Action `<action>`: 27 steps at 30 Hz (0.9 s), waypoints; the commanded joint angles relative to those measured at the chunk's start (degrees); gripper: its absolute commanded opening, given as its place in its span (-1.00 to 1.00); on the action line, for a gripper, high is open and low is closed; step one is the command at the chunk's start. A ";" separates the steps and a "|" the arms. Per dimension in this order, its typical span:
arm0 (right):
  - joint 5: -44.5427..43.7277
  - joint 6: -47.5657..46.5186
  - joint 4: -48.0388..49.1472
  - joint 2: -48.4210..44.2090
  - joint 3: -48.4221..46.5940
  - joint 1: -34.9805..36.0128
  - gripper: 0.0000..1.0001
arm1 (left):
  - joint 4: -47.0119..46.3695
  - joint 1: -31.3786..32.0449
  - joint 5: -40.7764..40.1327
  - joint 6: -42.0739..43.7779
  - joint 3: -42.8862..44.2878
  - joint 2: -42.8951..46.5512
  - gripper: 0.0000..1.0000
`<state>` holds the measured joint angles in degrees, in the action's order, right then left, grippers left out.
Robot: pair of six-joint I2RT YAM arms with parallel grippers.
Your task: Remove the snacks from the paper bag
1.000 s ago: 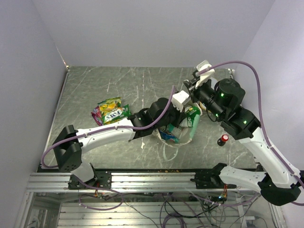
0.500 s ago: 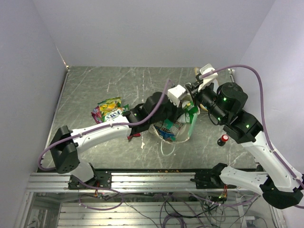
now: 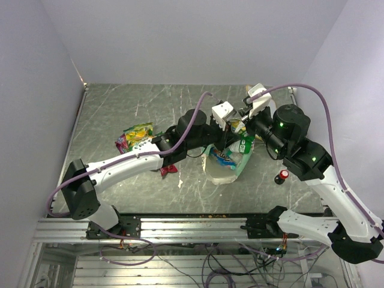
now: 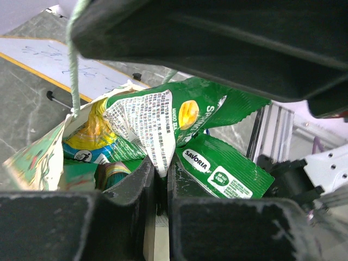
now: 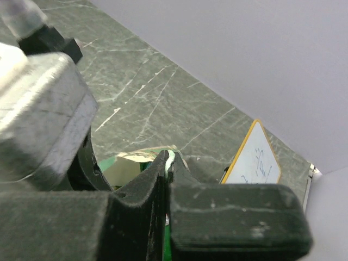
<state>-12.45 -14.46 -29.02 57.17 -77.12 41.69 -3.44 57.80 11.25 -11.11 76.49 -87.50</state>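
Observation:
The mint-green paper bag hangs open at the table's middle, its cord handle pinched in my shut right gripper, whose fingertips close on the pale green cord. My left gripper is at the bag's mouth, shut on a green snack packet with a white printed back. Beside it lie a green "Savoria" packet and a yellow-blue one, still in the bag. Other snacks lie in a pile at the left, and a red one lies under my left forearm.
A small red-capped black knob stands on the table at the right, near my right arm. A white board with a yellow edge lies at the far right behind the bag. Walls close the table on the left, back and right.
My left gripper has risen at the bag's mouth, with the green packet in it. The bag has shifted right with the right gripper. A red packet now shows beneath the left forearm.

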 commanded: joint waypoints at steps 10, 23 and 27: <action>-8.77 2.92 4.08 -4.60 4.50 -0.01 -1.00 | 16.82 -8.67 5.97 11.61 10.33 8.81 -0.86; -10.43 2.57 5.54 -4.98 5.70 0.01 -1.00 | 29.35 -16.18 -25.78 3.75 13.81 15.40 -0.86; -10.98 -0.32 5.49 -4.84 4.10 -0.03 -1.00 | 37.73 -22.36 -33.74 -0.63 16.12 11.17 -0.86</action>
<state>-21.91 -11.97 -26.39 52.82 -71.02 41.69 24.53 40.66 -9.41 -6.57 90.35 -72.53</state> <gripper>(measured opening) 0.006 0.167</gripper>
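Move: The left hand already grips the green snack bag at the paper bag's mouth. The snack pile it is taken to lies about 32 cm to its left, 8 cm farther out and some 28 cm below; the red snack is roughly 23 cm left, level fore-and-aft. The paper bag's body sits about 4 cm back, 18 cm below. From the right hand, which holds the bag's handle, the body is about 8 cm back and 26 cm below, and the pile about 31 cm left, 4 cm ahead. Keeping its pinch on the green snack bag, the left hand draws it out of the paper bag and swings it about 20 cm left towards the snack pile, rising some 11 cm and reaching 9 cm forward, while turning roughly 35 degrees counter-clockwise. The right hand keeps its shut grip on the handle and eases about 3 cm to the right. ##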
